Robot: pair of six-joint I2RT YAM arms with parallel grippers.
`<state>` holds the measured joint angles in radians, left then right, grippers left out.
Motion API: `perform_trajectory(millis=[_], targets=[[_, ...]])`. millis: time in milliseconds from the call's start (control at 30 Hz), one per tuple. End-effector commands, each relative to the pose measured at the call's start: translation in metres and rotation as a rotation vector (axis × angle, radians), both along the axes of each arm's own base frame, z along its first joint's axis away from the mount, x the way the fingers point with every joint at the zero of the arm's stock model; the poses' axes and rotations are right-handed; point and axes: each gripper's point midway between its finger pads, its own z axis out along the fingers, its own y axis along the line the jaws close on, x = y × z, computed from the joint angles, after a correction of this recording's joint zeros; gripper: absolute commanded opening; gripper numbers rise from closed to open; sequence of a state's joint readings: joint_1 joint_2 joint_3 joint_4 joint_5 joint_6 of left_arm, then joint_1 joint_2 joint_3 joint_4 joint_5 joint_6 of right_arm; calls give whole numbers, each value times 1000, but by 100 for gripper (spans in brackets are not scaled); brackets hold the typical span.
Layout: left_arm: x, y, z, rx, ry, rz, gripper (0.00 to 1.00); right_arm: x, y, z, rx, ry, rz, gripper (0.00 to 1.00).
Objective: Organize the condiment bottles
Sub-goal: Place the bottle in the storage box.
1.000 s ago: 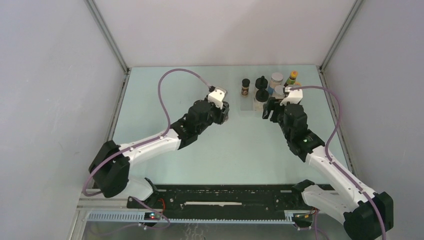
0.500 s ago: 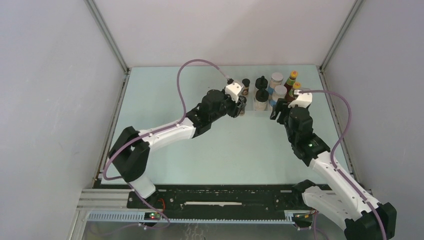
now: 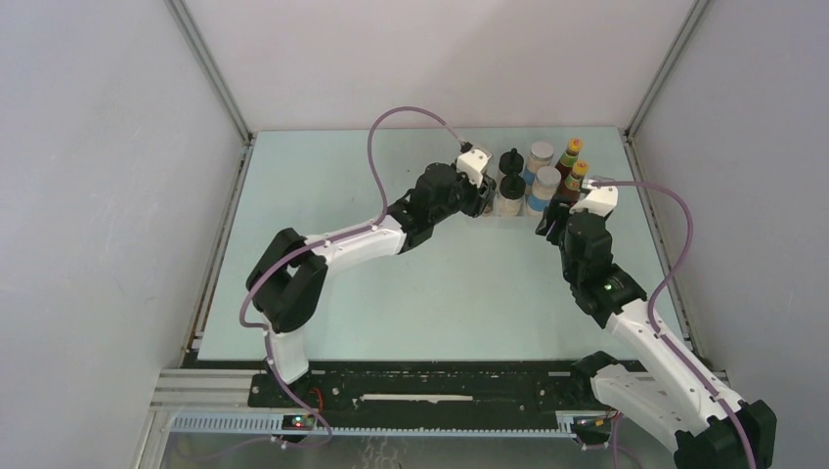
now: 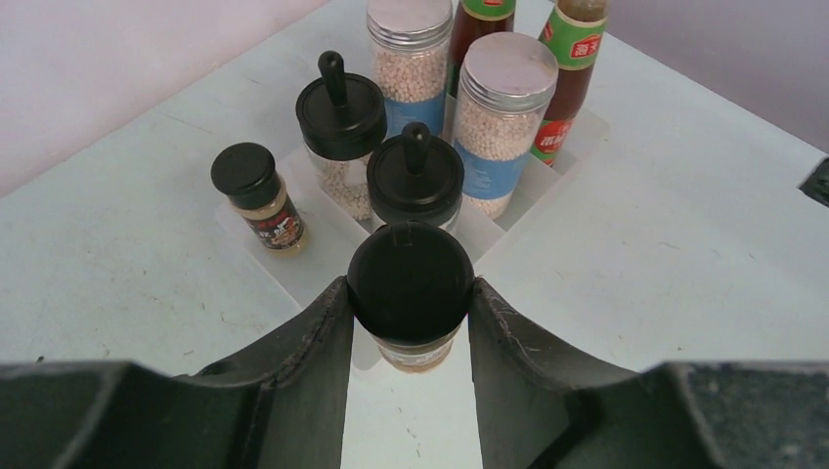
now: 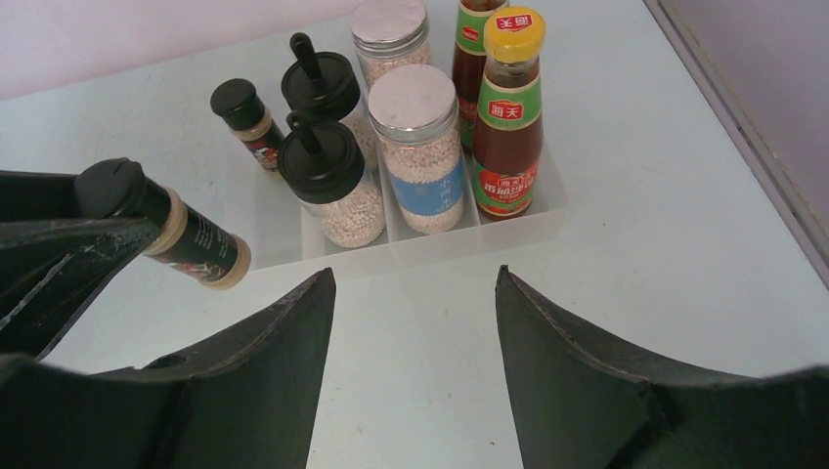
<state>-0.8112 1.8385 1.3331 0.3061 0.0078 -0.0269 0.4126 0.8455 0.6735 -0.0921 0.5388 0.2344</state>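
Observation:
My left gripper (image 4: 411, 296) is shut on the black cap of a tiny dark jar (image 4: 411, 337), which hangs just above the near left corner of a clear divided tray (image 4: 536, 184). In the right wrist view that jar (image 5: 191, 234) tilts in the air. The tray holds another tiny dark jar (image 4: 262, 198), two black-lidded pale jars (image 4: 340, 107), two grey-lidded blue-labelled jars (image 4: 503, 98) and two red sauce bottles (image 5: 508, 127) with yellow caps. My right gripper (image 5: 415, 278) is open and empty over bare table, just in front of the tray's right end.
The tray (image 3: 486, 207) stands at the back right of the pale green table (image 3: 391, 283). Grey enclosure walls close in on the left, right and back. The two grippers (image 3: 549, 220) are close together in front of the tray.
My left arm has swung right and forward, carrying the tiny jar up to the tray. My right gripper has drawn back to the right, its jaws narrowing somewhat.

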Motion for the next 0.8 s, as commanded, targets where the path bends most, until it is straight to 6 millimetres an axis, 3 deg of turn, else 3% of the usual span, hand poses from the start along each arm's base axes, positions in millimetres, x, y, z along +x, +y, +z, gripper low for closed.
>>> perform_trajectory(millis=[0,767], targets=[[20,-10,46,-110,-75,3,0,0,-4,17,34,-53,-30,69],[70,-17,17,-87,-46,-31,0,6,10,28,17,-82,23,69]])
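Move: The left hand holds the black-capped bottle about 13 cm above the storage box floor. The free near end of the leftmost compartment lies some 6 cm ahead of the hand and 2 cm to its right. The spice bottle already boxed stands about 7 cm beyond that spot; the near black-lidded jar stands roughly 6 cm to the right of it. From the idle right hand, the spot is about 13 cm ahead, 13 cm left and 15 cm below. Forward over the near edge of the storage box goes the left hand, about 6 cm, sinking some 2.5 cm on the way, mostly in the middle stretch, towards the free end of the leftmost compartment. Its fingers keep their pinch on the bottle's black cap and the wrist hardly turns. ##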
